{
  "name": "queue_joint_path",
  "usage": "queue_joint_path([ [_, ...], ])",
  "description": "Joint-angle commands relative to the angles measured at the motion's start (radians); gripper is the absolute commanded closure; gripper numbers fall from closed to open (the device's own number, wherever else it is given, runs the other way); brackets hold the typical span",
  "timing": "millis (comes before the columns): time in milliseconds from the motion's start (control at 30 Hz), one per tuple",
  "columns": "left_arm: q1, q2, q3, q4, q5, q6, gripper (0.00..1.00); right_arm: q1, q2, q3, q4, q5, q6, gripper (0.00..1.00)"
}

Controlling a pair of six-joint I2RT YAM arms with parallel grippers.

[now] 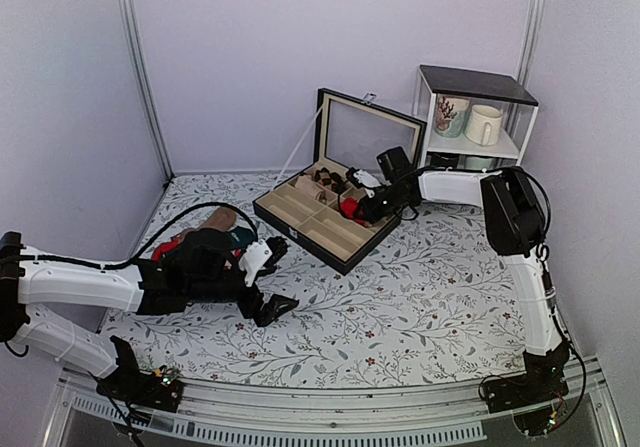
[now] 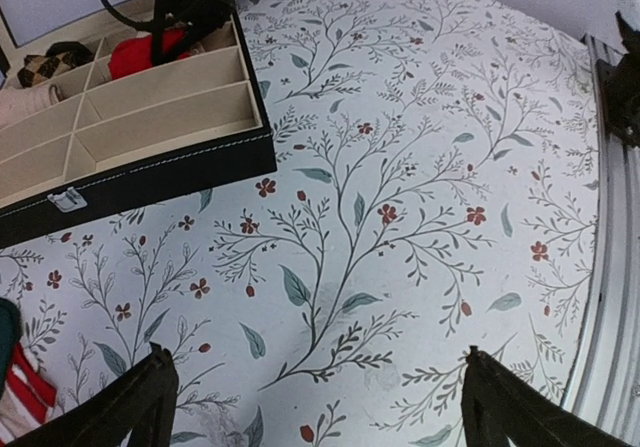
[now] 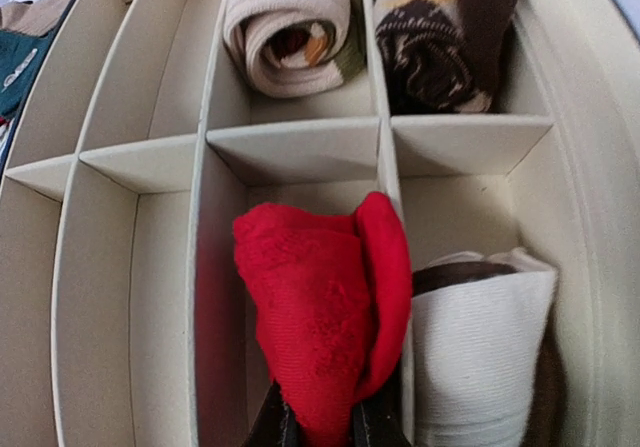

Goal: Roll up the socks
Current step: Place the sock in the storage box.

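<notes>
The socks (image 3: 320, 317) are a bright red fuzzy bundle, standing in a middle compartment of the divided organiser box (image 3: 290, 149). My right gripper (image 3: 322, 422) is shut on their lower end, its dark fingers pinching the fabric from both sides. From above, the right gripper (image 1: 365, 205) reaches into the box (image 1: 300, 229) where the red socks (image 1: 349, 205) show. My left gripper (image 1: 278, 279) hovers low over the floral cloth, well short of the box. It is open (image 2: 315, 367), with only bare cloth between its fingers. The red socks (image 2: 135, 55) and box (image 2: 150, 172) lie at that view's upper left.
Other rolled pairs sit in the box: a beige roll (image 3: 290, 27), a brown patterned one (image 3: 445, 32), a white one (image 3: 480, 357). Its lid (image 1: 370, 132) stands open. Loose socks (image 1: 215, 222) are piled by my left arm. A small shelf with mugs (image 1: 475, 117) stands at the back right.
</notes>
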State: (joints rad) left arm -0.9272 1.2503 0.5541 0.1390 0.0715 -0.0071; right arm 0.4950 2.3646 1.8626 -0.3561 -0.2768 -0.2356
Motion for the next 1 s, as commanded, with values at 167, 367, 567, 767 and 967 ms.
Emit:
queue_joint_path([
  [167,0.021,-0.006,-0.016,0.024,0.013,0.012,0.0,-0.029,0.113,0.002,-0.114,0.01,0.076,0.98],
  [367,0.02,-0.002,-0.014,0.022,0.015,0.012,0.01,-0.03,0.119,0.0,-0.127,0.02,0.104,0.89],
  [567,0.021,0.0,-0.011,0.019,0.012,0.014,0.0,-0.031,0.087,-0.028,-0.121,0.039,0.137,0.74],
  [767,0.021,-0.002,-0.009,0.016,0.012,0.016,0.01,-0.031,0.037,-0.074,-0.055,0.037,0.163,0.64],
  [967,0.022,0.002,-0.009,0.017,0.012,0.018,0.01,-0.032,-0.007,-0.074,-0.018,0.025,0.185,0.55],
])
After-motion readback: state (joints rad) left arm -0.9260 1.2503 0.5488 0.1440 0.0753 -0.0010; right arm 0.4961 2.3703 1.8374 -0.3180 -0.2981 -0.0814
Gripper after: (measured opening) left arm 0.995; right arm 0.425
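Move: The rolled red sock is already in the right fingers, dipping into its storage-box compartment, whose middle lies roughly 2 cm ahead, 3 cm left and 2 cm below that hand. Of the neighbouring socks, the beige roll is about 7 cm ahead and 11 cm left, the brown argyle one 10 cm ahead and 6 cm left, the white one some 4 cm ahead and 3 cm right. From the idle left hand the compartment is about 29 cm ahead, 16 cm right and 9 cm lower. The red sock is lowered the last 1 cm into its compartment by the right hand, which then stays down among the dividers. From there its fingers open from nearly shut to a bit under half, releasing their squeeze but remaining on either side of the sock, while the wrist turns slightly, some 10 degrees in all, tipping the fingers a little more downward and clockwise. ##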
